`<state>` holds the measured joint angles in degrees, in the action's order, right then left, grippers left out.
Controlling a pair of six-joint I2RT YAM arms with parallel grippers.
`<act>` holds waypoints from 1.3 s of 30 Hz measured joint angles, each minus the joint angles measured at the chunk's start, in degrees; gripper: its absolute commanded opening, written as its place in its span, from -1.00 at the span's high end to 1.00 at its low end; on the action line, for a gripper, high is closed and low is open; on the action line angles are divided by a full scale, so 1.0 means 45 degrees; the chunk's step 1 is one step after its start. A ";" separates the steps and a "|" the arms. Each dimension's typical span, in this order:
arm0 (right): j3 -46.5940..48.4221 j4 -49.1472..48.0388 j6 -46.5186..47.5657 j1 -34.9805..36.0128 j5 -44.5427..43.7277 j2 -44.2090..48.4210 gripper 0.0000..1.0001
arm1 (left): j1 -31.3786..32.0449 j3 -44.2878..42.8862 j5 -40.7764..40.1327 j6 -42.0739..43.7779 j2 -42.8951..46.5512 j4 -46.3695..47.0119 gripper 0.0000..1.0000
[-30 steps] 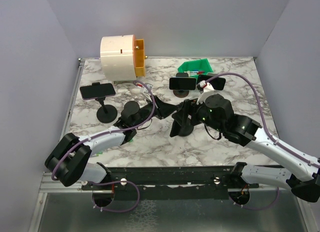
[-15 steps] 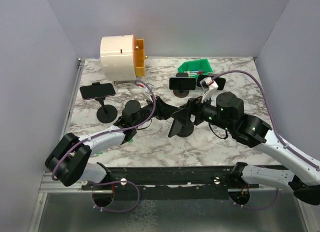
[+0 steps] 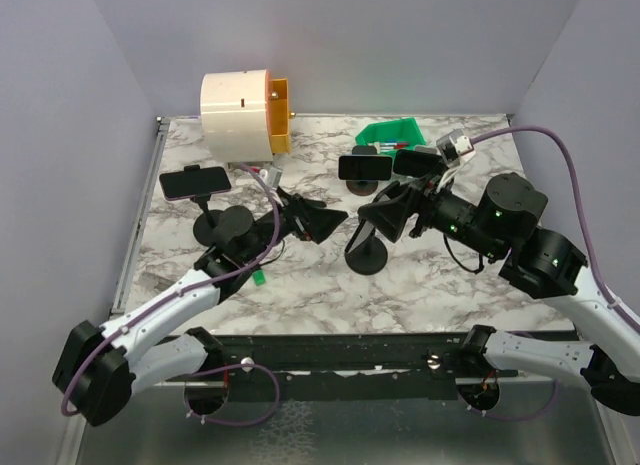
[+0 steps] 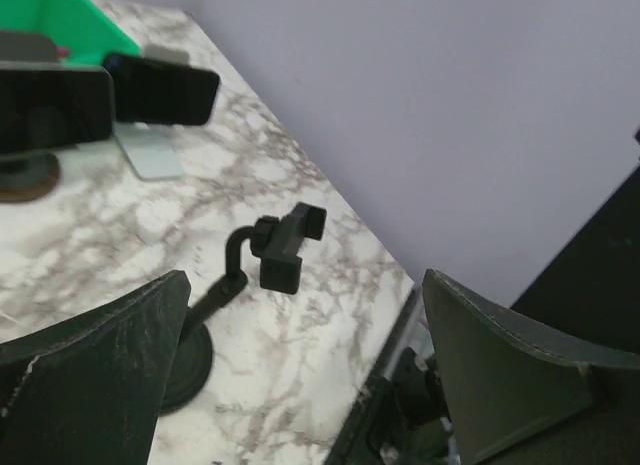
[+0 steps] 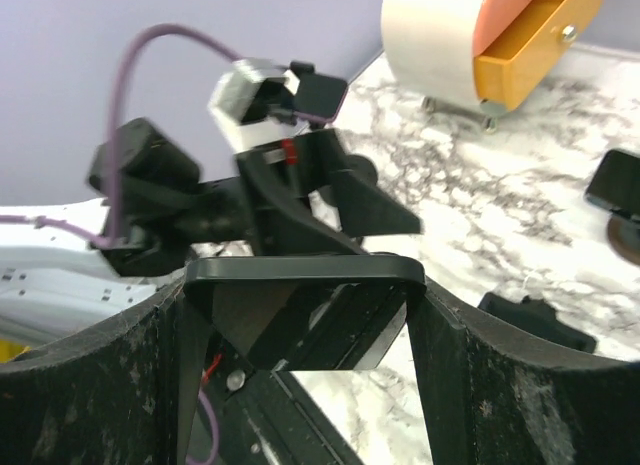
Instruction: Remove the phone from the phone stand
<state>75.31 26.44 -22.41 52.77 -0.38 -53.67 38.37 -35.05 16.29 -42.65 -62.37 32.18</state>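
My right gripper [image 3: 380, 218] is shut on the black phone [image 5: 300, 315], which spans flat between its two fingers and hangs above the table. The empty black phone stand [image 3: 366, 257] stands just below and left of it; in the left wrist view its bare clamp [image 4: 283, 247] and round base [image 4: 190, 360] show. My left gripper [image 3: 316, 221] is open, a short way left of the stand, with nothing between its fingers [image 4: 100, 375]. The right wrist view looks past the phone at the left gripper [image 5: 330, 200].
Other phones on stands: one at far left [image 3: 195, 182], one at the back centre [image 3: 363, 167], another beside it [image 3: 420, 162]. A green bin [image 3: 392, 135] sits behind them. A white drawer unit with an orange drawer [image 3: 245, 110] stands at back left.
My left gripper opened wide and drew back left from the stand. The right gripper rose up and to the right with the phone, leaving the stand's clamp bare.
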 measured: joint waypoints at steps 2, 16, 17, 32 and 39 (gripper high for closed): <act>0.0282 0.0087 0.0257 0.0000 -0.0389 -0.0034 1.00 | 0.0000 -0.0131 -0.0981 0.1035 0.1107 -0.1258 -0.98; 0.2021 0.1452 0.1161 0.0000 -0.2093 -0.1865 1.00 | -0.0010 -0.4294 0.1433 0.6232 0.2511 -0.5979 -0.92; 0.2093 0.1515 0.1185 0.0000 -0.2103 -0.1948 0.99 | -0.0010 -0.4299 0.1710 0.6411 0.2511 -0.6188 -0.89; 0.3162 0.1787 0.0656 0.0000 -0.2093 -0.3313 0.99 | -0.0010 -0.4658 0.3468 0.6858 0.1744 -0.7043 -0.39; 0.3181 0.1826 0.0457 0.0000 -0.2035 -0.3638 0.99 | 0.0000 -0.4760 0.3468 0.6572 0.1554 -0.6941 -0.10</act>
<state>89.62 34.65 -20.36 52.77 -9.54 -70.04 38.37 -56.47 31.90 -13.08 -55.37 0.95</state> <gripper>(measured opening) 0.761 0.636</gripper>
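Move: The phone is already off the stand, gripped near its top end in the right fingers, its middle about 4 cm below, 2 cm back and 3 cm left of that hand. From the empty left hand, the phone lies roughly 9 cm above, 3 cm back and 4 cm right. The right hand has the empty clamp some 18 cm below and 3 cm ahead, level sideways, and the rear phone about 18 cm ahead, 1 cm left and 18 cm down. The wide-open left hand rises about 11 cm beside the phone, first drifting left, then draws back some 5 cm and eases down and right to finish about 8 cm higher, its fingertips tilting up by nearly 30 degrees and its fingers narrowing to about two-thirds open without closing on the phone. The right hand keeps its grip on the phone's side edges and carries it about 6 cm forward at nearly the same height, edging slightly right and then about 4 cm left while the wrist turns some 10 degrees clockwise, bringing the phone's free end in front of the left fingers. ##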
